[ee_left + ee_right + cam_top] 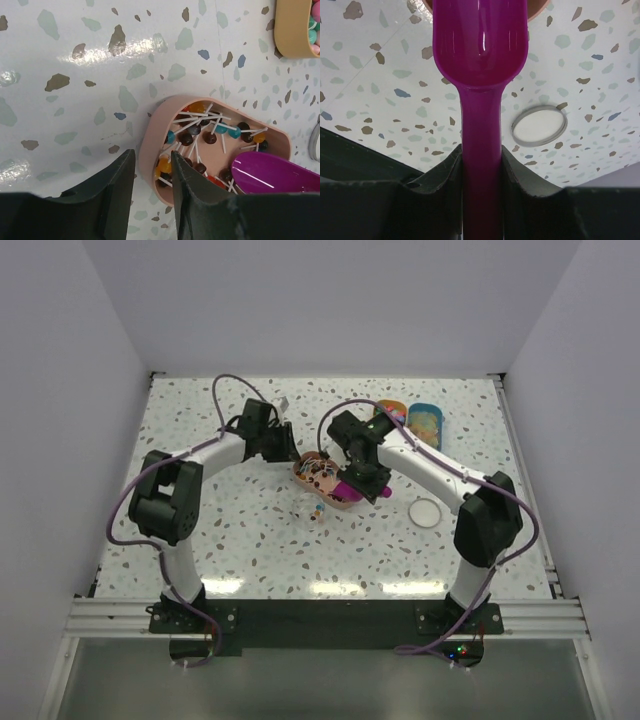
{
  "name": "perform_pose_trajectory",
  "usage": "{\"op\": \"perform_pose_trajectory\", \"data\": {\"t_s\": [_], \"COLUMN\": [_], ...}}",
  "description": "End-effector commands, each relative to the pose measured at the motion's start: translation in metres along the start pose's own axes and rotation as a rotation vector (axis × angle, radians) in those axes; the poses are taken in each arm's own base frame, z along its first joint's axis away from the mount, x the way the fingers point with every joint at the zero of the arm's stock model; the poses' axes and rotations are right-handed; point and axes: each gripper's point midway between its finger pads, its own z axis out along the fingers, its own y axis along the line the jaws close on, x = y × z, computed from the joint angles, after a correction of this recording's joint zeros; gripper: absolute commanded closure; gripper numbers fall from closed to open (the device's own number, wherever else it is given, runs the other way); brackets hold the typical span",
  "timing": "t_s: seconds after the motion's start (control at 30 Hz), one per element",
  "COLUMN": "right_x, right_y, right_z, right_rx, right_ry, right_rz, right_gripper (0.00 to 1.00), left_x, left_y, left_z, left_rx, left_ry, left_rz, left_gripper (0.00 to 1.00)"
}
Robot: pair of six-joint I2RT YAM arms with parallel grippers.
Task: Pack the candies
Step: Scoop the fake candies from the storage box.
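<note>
The candies [200, 137] are small dark, red, blue and orange lollipops on white sticks, piled in a pink oval tray [150, 145] at the table's middle [300, 471]. My left gripper [151, 153] stands open astride the tray's near-left rim, one finger inside over the candies and one outside with a sliver of table showing beside the wall. My right gripper [481, 150] is shut on the handle of the purple scoop [480, 40]. The scoop's bowl [270, 172] rests in the right end of the tray, and I see no candies in it.
A white round lid [539, 125] lies right of the tray [425, 511]. An orange container [390, 412] and a blue one [425, 422] stand at the back right. A tan container with pastel candies [295, 30] shows beyond the tray. A few coloured pieces [316, 512] lie in front of it.
</note>
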Motion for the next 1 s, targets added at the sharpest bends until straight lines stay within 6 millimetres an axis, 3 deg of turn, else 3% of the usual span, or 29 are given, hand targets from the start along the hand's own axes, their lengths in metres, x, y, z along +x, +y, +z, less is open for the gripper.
{"op": "perform_pose_trajectory", "data": {"t_s": [0.0, 0.2, 0.4, 0.73, 0.8, 0.97], "right_x": [-0.002, -0.007, -0.025, -0.062, -0.065, -0.057], "right_y": [-0.004, -0.007, -0.002, 0.004, 0.006, 0.003], "right_z": [-0.009, -0.002, 0.010, 0.033, 0.037, 0.027], "right_rx": [0.030, 0.057, 0.060, 0.044, 0.033, 0.053], "right_ry": [0.019, 0.072, 0.082, 0.052, 0.053, 0.050], "right_rz": [-0.034, -0.059, -0.108, -0.116, -0.114, -0.109], "right_gripper": [1.00, 1.00, 1.00, 1.00, 1.00, 1.00], "left_x": [-0.009, 0.006, 0.012, 0.014, 0.014, 0.011], "left_y": [-0.005, 0.000, -0.004, -0.017, -0.017, -0.013], "left_z": [0.004, 0.013, 0.014, 0.011, 0.010, 0.008], "left_rx": [-0.011, -0.028, -0.014, 0.035, 0.037, 0.010], "left_ry": [-0.016, 0.020, 0.034, 0.029, 0.028, 0.015], "left_rz": [0.045, 0.042, 0.037, 0.023, 0.023, 0.030], "left_gripper": [0.61, 0.73, 0.80, 0.84, 0.84, 0.85]}}
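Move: My left fingers straddle the end wall of the pink candy tray, whose middle lies about 7 cm to the right, 4 cm back and 4 cm below; the clear storage box is some 11 cm back and 3 cm right. From my right hand, which holds the scoop, the tray's middle is about 9 cm left, 4 cm ahead and 9 cm below. The storage box is 13 cm left and 3 cm back, the yellow candy tray 16 cm ahead and 4 cm right. I lower my left hand about 2 cm and close its fingers on the tray's end wall, then keep the pinch there. Meanwhile my right hand, still gripping the scoop's handle, goes left, forward and down in one slanting run of about 7 cm, tipping its left side down slightly, so that the scoop head drives down into the tray among the candies towards my left hand. ##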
